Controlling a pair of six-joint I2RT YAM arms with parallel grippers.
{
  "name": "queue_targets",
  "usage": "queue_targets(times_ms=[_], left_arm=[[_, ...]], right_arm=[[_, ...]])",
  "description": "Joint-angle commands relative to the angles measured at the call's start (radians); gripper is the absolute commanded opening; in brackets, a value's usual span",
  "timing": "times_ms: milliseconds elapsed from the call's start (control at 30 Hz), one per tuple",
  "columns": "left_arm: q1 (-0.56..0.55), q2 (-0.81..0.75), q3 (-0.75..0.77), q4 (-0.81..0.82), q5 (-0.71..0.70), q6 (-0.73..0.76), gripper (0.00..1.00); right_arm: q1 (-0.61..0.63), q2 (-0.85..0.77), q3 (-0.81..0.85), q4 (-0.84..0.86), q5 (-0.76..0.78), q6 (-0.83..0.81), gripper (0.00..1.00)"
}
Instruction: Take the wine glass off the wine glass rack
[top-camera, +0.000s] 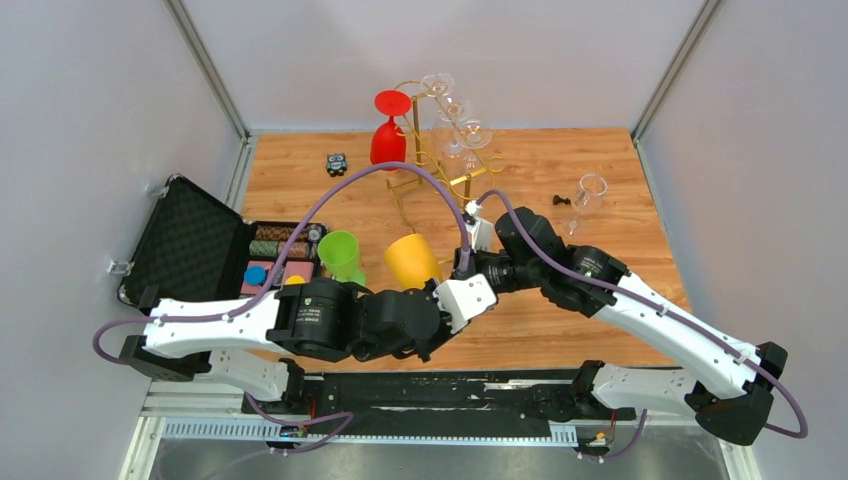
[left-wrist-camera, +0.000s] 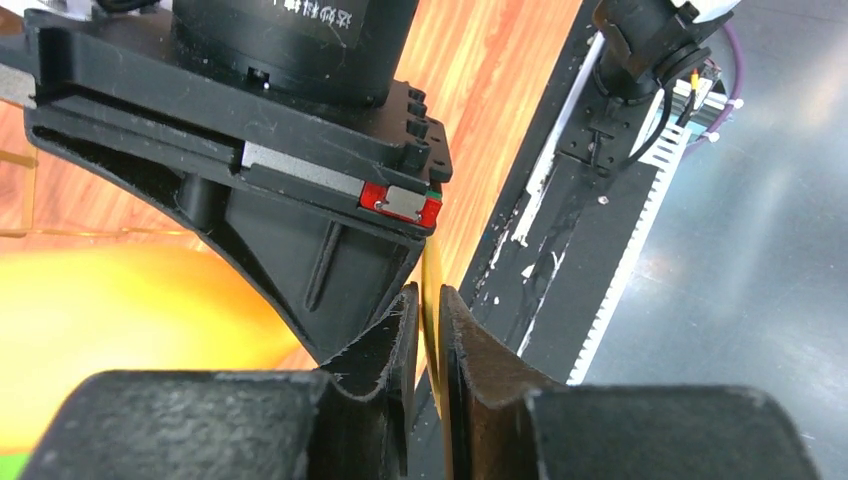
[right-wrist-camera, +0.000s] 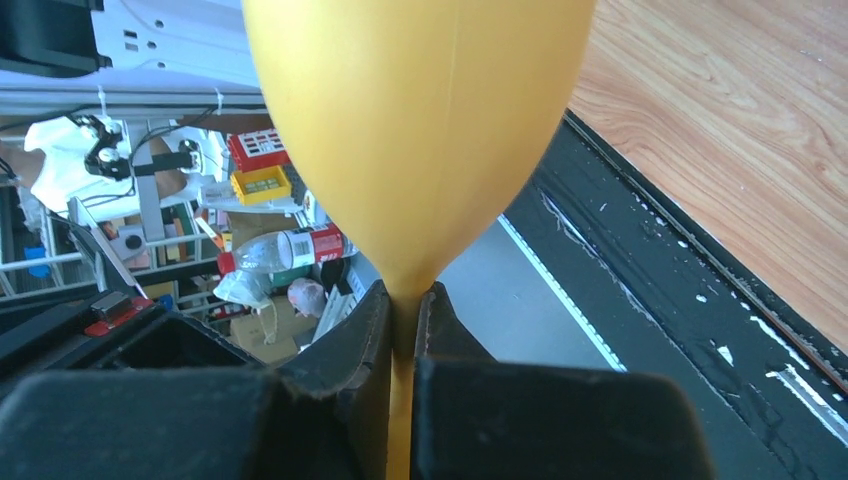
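A yellow wine glass (top-camera: 412, 262) hangs on its side over the table's near middle, between my two grippers. In the right wrist view its bowl (right-wrist-camera: 420, 130) fills the top, and my right gripper (right-wrist-camera: 403, 295) is shut on the stem just under the bowl. My left gripper (left-wrist-camera: 428, 300) has its jaws drawn in narrowly on the thin yellow edge of the glass's foot (left-wrist-camera: 433, 290). From above, both grippers meet just right of the bowl, left gripper over right gripper. The gold wine glass rack (top-camera: 432, 150) stands at the back.
A red wine glass (top-camera: 388, 135) and clear glasses (top-camera: 452, 112) hang on the rack. Another clear glass (top-camera: 588, 195) stands at the right back. A green cup (top-camera: 340, 255) and an open black case (top-camera: 190, 245) are at the left. A small toy (top-camera: 336, 163) sits near the back.
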Motion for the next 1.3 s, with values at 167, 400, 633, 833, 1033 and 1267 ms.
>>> queue_targets(times_ms=[167, 400, 633, 833, 1033, 1267], left_arm=[[-0.001, -0.082, -0.068, 0.163, -0.058, 0.031, 0.74], [0.043, -0.126, -0.104, 0.209, -0.024, 0.022, 0.91], [0.200, -0.216, -0.202, 0.298, 0.125, -0.024, 0.94], [0.340, -0.283, -0.258, 0.345, 0.222, -0.082, 0.95], [0.451, -0.318, -0.276, 0.343, 0.254, -0.137, 0.97], [0.616, -0.345, -0.293, 0.315, 0.318, -0.229, 0.97]], right_arm=[[0.014, -0.026, 0.004, 0.030, 0.018, -0.067, 0.00], [0.014, -0.070, -0.013, 0.031, 0.104, -0.172, 0.00], [0.014, -0.123, -0.050, 0.031, 0.229, -0.299, 0.00], [0.014, -0.157, -0.094, 0.030, 0.374, -0.405, 0.00], [0.013, -0.189, -0.128, 0.035, 0.458, -0.528, 0.00], [0.014, -0.206, -0.176, 0.051, 0.505, -0.669, 0.00]])
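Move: Hanging between both hands, the yellow wine glass lies tilted, its foot in the left fingers and its stem in the right just under the bowl. Its middle is about 7 cm ahead of the left hand and 5 cm left, and about 3 cm ahead and 2 cm left of the right hand. The rack's near post stands some 20 cm ahead of either hand, 3 cm right and 12 cm lower; the green glass is roughly 11 cm ahead, 23 cm left and 20 cm below the left hand. Opening wide, the left fingers let go of the yellow glass's foot; after easing back a centimetre that hand swings about 11 cm forward, 7 cm left and a little up, turning counter-clockwise as it clears the foot. The right hand keeps its pinch on the stem and carries the glass forward, right and down, roughly 6 cm forward, rolling some 40 degrees so the bowl end tips up. ##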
